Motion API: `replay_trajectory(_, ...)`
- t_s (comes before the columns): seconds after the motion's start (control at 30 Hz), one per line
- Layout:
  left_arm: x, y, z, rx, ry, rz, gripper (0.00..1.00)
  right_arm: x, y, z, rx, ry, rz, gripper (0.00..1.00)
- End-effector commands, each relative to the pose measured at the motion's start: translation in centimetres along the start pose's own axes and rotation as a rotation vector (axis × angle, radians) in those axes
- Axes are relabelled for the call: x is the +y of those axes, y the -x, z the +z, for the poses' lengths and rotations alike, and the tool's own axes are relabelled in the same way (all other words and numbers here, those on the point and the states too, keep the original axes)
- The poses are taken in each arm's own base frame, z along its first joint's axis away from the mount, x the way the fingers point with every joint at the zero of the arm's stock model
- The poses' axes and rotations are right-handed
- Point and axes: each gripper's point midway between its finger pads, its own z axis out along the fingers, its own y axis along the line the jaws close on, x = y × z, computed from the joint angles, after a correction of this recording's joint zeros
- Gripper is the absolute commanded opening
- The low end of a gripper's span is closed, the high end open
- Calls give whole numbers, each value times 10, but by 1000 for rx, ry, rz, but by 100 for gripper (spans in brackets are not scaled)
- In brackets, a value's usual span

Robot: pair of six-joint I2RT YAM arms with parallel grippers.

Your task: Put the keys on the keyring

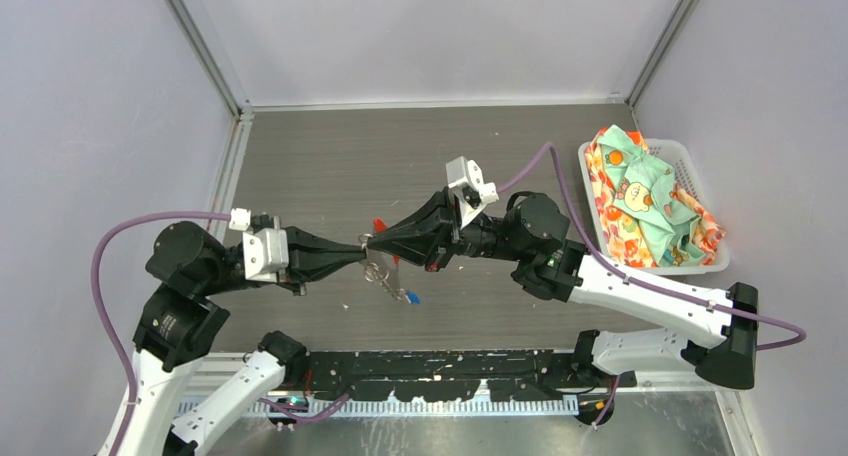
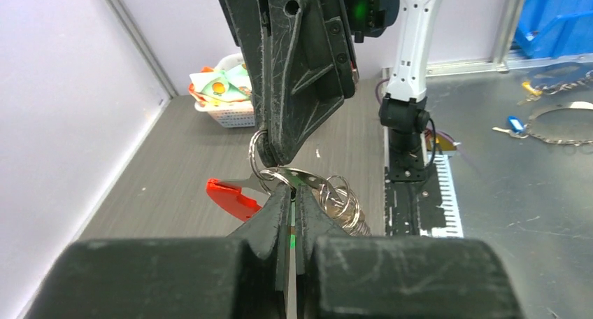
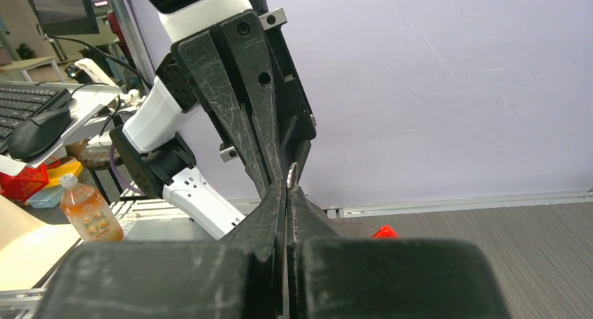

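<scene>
Above the middle of the table my two grippers meet tip to tip. In the right wrist view the right gripper [image 3: 288,187] is shut on a silver ring [image 3: 292,171] of the keyring. That ring [image 2: 256,153] loops round its fingertips in the left wrist view. My left gripper [image 2: 294,190] is shut on a thin silver key blade [image 2: 312,175] right at the ring. A red piece [image 2: 229,198] hangs to the left, with coiled rings and chain [image 2: 344,201] to the right. From above, the bundle [image 1: 384,274] dangles below the tips, with a blue key head [image 1: 413,298] lowest.
A white basket [image 1: 700,266] filled with patterned cloth stands at the right edge of the table. Side walls and a back wall close in the table. A black rail [image 1: 450,368] runs along the near edge between the arm bases.
</scene>
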Motion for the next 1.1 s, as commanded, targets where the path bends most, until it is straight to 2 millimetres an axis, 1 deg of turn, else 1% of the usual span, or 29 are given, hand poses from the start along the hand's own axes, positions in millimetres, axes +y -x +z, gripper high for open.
replay_trajectory(0.0, 10, 26, -7, -69, 84, 151, 0, 7, 25, -2, -61, 13, -23, 1)
replay_trajectory(0.13, 12, 36, -9, -96, 106, 155, 1, 9, 20, 0, -41, 27, -14, 1)
replay_trajectory(0.23, 9, 38, -8, -110, 90, 127, 0, 10, 21, 3, -44, 40, -9, 1)
replay_trajectory(0.37, -1, 25, -6, -79, 24, 102, 1, 12, 27, 4, -59, 48, -13, 1)
replay_trajectory(0.5, -3, 13, -5, -51, 7, 117, 1, 13, 28, 4, -65, 56, -4, 1)
replay_trajectory(0.57, -5, 4, -5, -26, -13, 121, 2, 15, 30, 5, -74, 66, 3, 1)
replay_trajectory(0.63, -10, -6, -6, 6, -43, 138, 9, 16, 32, 6, -80, 73, 5, 1)
replay_trajectory(0.67, -11, -11, -7, 25, -49, 147, 15, 17, 33, 6, -83, 75, 1, 1)
replay_trajectory(0.7, -11, -17, -9, 45, -49, 156, 25, 18, 35, 5, -84, 75, -7, 1)
replay_trajectory(0.73, -11, -21, -11, 65, -43, 165, 32, 18, 37, 4, -84, 74, -15, 1)
replay_trajectory(0.83, -6, -32, -16, 117, 3, 164, 46, 18, 41, 3, -73, 66, -37, 1)
replay_trajectory(0.93, -6, -41, -21, 141, 37, 139, 65, 17, 46, 1, -65, 54, -59, 1)
replay_trajectory(1.0, -7, -46, -24, 151, 56, 113, 75, 15, 52, -1, -65, 48, -71, 1)
replay_trajectory(1.07, -12, -54, -26, 171, 45, 85, 86, 14, 59, -4, -72, 38, -87, 1)
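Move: The keyring's upper loop, pinched in my right fingertips, lies about 1 cm forward of my left hand point, 2 cm to its right and 2 cm higher; my left fingers are already shut on the small ring just below it. From my left hand, the red tag is some 4 cm forward, 3 cm right and 2 cm down, the coil of rings about 3 cm back, 4 cm right and 4 cm down. From my right hand point the loop is about 1 cm left, level in height and in depth. Still shut at the small ring, my left hand eases up not quite 2 cm and holds there briefly. Then it sinks about 6 cm, tipping its fingers down some 10 degrees, and spreads them wide as it goes, letting go of the ring and leaving the loop above. My right hand stays nearly in place and keeps its pinch on the loop. ##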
